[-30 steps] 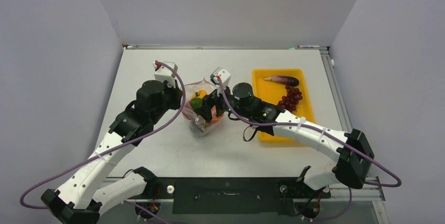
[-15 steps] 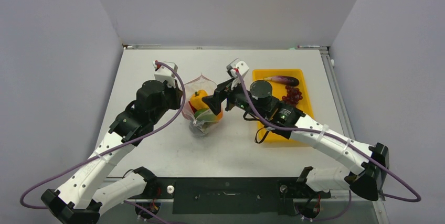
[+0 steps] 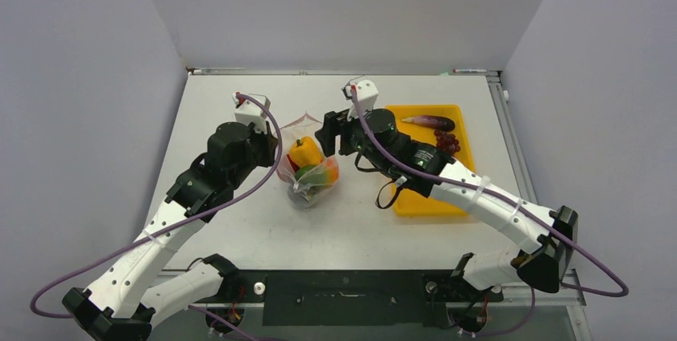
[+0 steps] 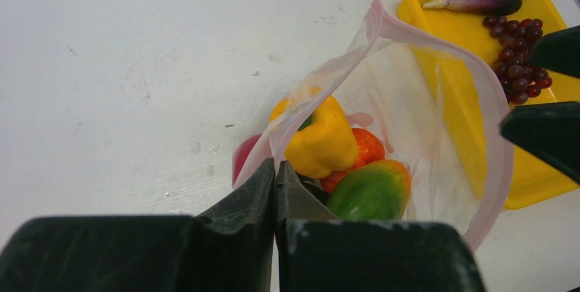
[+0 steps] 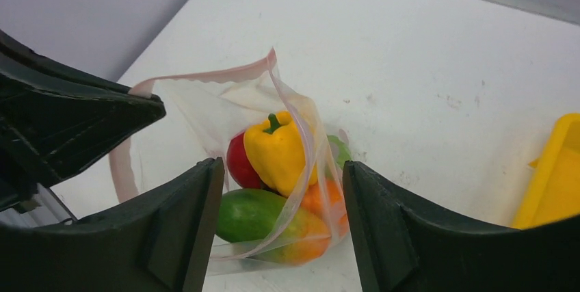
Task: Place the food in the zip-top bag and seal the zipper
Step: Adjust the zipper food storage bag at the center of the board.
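Note:
The zip-top bag [image 3: 310, 184] stands with its mouth open on the table, and its pink zipper [image 5: 205, 76] curves around the mouth. Inside lies food: a yellow bell pepper [image 4: 321, 135], a red piece [image 5: 239, 162], an orange piece [image 4: 364, 150] and a green-orange piece [image 4: 373, 189]. My left gripper [image 4: 275, 169] is shut on the bag's near rim and holds it up. Just above the mouth, on the tray side, my right gripper [image 5: 282, 169] hangs open and holds nothing. An eggplant [image 3: 432, 122] and a grape bunch [image 3: 446, 143] lie in the yellow tray [image 3: 415, 201].
The yellow tray stands right of the bag, close to the right arm. White table surrounds the bag, with grey walls on three sides. A raised rail runs along the table's far edge [image 3: 335, 72].
My right gripper has pulled up and back out of the bag, leaving the green-orange piece inside. The left gripper has held still on the rim.

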`<state>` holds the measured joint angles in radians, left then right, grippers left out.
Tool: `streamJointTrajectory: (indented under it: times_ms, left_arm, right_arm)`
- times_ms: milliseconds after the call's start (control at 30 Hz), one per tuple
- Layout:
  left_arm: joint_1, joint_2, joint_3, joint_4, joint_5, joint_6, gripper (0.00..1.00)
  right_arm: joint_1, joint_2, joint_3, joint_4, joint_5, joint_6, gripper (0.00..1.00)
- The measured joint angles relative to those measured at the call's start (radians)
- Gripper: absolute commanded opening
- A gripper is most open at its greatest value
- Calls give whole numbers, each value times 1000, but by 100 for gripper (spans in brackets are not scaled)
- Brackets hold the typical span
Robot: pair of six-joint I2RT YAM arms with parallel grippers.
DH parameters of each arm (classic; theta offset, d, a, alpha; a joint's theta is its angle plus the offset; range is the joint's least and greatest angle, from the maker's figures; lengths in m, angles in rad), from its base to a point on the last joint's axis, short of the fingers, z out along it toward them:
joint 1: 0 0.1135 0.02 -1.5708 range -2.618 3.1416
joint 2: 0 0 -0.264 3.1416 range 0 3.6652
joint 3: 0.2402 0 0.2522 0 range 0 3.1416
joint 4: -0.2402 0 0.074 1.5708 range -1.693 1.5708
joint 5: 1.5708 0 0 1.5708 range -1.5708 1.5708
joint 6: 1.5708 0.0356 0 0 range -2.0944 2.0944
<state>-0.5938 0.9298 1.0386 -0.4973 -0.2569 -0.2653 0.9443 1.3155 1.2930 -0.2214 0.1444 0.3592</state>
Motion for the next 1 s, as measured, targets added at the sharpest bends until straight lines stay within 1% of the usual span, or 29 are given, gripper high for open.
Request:
streamJointTrajectory:
  times_ms: [133,167,233,300,333,500,600,733,867,1000]
  left_arm:
    - [0,0,0,0,3,0,0]
    - [0,0,0,0,4,0,0]
    - [0,0,0,0,6,0,0]
    - [0,0,0,0,8,0,0]
    - [0,0,0,0,8,0,0]
    - [0,0,2,-2,7,0,0]
    - [0,0,27,-28,2,0,0]
    - [0,-1,138,-115,-19,0,0]
    - [0,-16,249,-167,-37,-2,0]
    - [0,-46,273,-180,-42,-15,0]
  right_arm:
    - [0,85,30,-61,8,21,47]
    - [0,104,37,-77,9,24,42]
    - [1,139,54,-112,13,30,29]
    - [1,171,74,-146,17,32,11]
    - [2,183,82,-160,18,35,6]
    - [8,204,129,-214,38,46,5]
    - [15,204,186,-241,54,40,5]
    - [27,203,266,-246,82,17,5]
    - [38,188,310,-238,107,0,5]
    - [40,161,288,-219,125,-4,5]
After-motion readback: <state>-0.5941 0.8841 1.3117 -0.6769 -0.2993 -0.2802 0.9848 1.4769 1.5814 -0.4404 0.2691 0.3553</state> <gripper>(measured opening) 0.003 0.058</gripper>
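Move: Just under the right hand is the near-right rim of the food storage bag's mouth: about 8 cm down, 1 cm ahead and 2 cm left. The yellow pepper in the bag lies some 4 cm ahead, 5 cm left and 20 cm down, the mango level with the hand, 2 cm left and 23 cm down. That same rim lies about 7 cm right of the left hand, level ahead and 3 cm lower. Dipping about 8 cm, with a little forward and left and a tilt of some 15 degrees, the right hand closes its open fingers on the bag's right rim and pinches it, then climbs back some 9 cm. The left hand keeps its pinch on the left rim, waits for that grip, then also rises about 9 cm, drifting slightly back and left. ##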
